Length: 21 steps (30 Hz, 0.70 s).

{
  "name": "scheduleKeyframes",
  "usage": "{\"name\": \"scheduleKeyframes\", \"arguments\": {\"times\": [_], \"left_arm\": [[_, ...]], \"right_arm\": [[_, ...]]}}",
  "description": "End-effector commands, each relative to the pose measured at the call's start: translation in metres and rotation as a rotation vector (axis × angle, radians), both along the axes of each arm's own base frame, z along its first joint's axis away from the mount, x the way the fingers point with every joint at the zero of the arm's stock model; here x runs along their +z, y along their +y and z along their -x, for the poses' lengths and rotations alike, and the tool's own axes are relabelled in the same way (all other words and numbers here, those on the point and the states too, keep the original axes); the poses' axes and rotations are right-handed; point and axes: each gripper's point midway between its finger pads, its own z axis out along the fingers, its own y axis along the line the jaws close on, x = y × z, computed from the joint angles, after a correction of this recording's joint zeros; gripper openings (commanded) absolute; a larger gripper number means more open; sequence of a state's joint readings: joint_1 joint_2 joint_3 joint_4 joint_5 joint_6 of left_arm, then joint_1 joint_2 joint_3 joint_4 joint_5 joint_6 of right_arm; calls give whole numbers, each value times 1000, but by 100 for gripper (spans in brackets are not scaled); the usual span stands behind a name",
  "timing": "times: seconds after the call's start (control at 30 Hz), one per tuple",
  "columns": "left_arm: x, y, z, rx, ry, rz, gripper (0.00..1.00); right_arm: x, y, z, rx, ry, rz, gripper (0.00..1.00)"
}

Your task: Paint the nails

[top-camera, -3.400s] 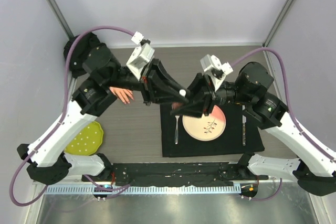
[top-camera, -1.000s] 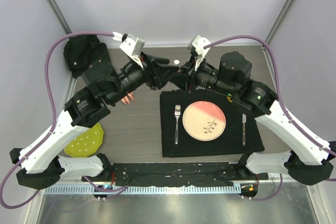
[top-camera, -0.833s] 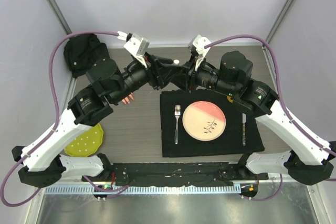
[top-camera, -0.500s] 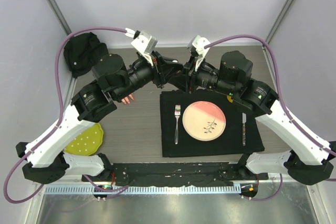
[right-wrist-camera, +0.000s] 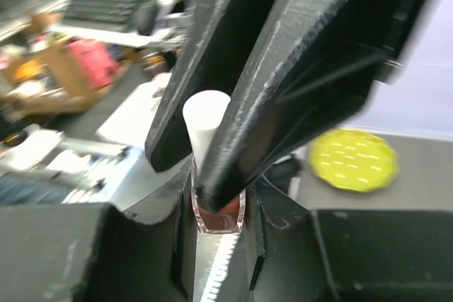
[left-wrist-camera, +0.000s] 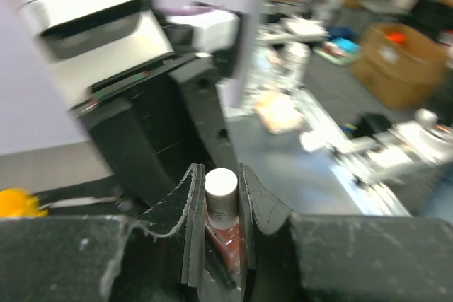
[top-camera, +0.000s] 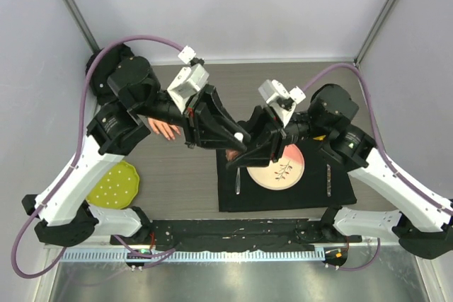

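A small polish bottle with a white cap (top-camera: 239,136) hangs above the black placemat, held between both grippers. My left gripper (top-camera: 233,134) is shut on the cap (left-wrist-camera: 221,187), with red polish showing below it. My right gripper (top-camera: 245,149) is shut on the glass body (right-wrist-camera: 219,216); in the right wrist view the left fingers (right-wrist-camera: 283,97) cover part of the cap (right-wrist-camera: 204,119). The pale pink mannequin hand (top-camera: 164,128) lies on the table at the left, partly under my left arm. Its nails are too small to make out.
A black placemat (top-camera: 340,190) holds a pink-and-cream plate (top-camera: 291,169), a fork (top-camera: 238,183) and a knife (top-camera: 328,175). A yellow dotted dish (top-camera: 113,185) sits at the near left, also in the right wrist view (right-wrist-camera: 354,153). Grey walls close in the table.
Both grippers have swung with the bottle from the far middle of the table toward me, over the placemat's left edge. The left jaws have closed onto the cap.
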State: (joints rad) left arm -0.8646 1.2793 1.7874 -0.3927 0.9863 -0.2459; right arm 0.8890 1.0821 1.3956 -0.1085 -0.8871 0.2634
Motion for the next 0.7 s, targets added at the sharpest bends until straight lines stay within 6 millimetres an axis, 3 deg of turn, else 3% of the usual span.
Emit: {"name": "scheduleKeyframes", "arguments": {"times": [0.0,0.2,0.23,0.27,0.37,0.53,0.57,0.67], "left_arm": [[-38,7,29,-359,67,-105,0],[-27,10,18,-245,45,-77,1],[-24,6,6,-153,44,-71,8],[-26,9,1,-106,43,-84,33],[-15,18,-10,59,11,-75,64],[9,45,-25,335,-25,20,76],[12,49,-40,435,-16,40,77],[19,64,-59,606,39,66,77]], "right_arm": [[35,-18,48,267,-63,-114,1],[29,-12,33,167,-84,-85,1],[28,-10,29,151,-88,-81,1],[23,-9,26,130,-66,-45,1],[13,-2,6,30,-83,3,1],[2,4,-37,-203,-115,65,1],[-2,5,-43,-229,-111,90,1],[-9,2,-58,-310,-133,136,1]]}}
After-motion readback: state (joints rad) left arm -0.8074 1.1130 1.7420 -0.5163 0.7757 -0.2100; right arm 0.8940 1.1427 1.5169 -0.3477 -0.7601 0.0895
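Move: The upright nail polish is already between both hands: its middle is some 2 cm below the left hand, which pinches the white cap, and some 2 cm above the right hand, which grips the bottle. Far below on the table, roughly 47 cm under the left hand, the fork lies about 12 cm ahead and level sideways, the plate about 14 cm ahead and 12 cm to the right. Both swing back 2 cm; left releases the cap, withdrawing leftward, while right carries the polish forward 5 cm. ##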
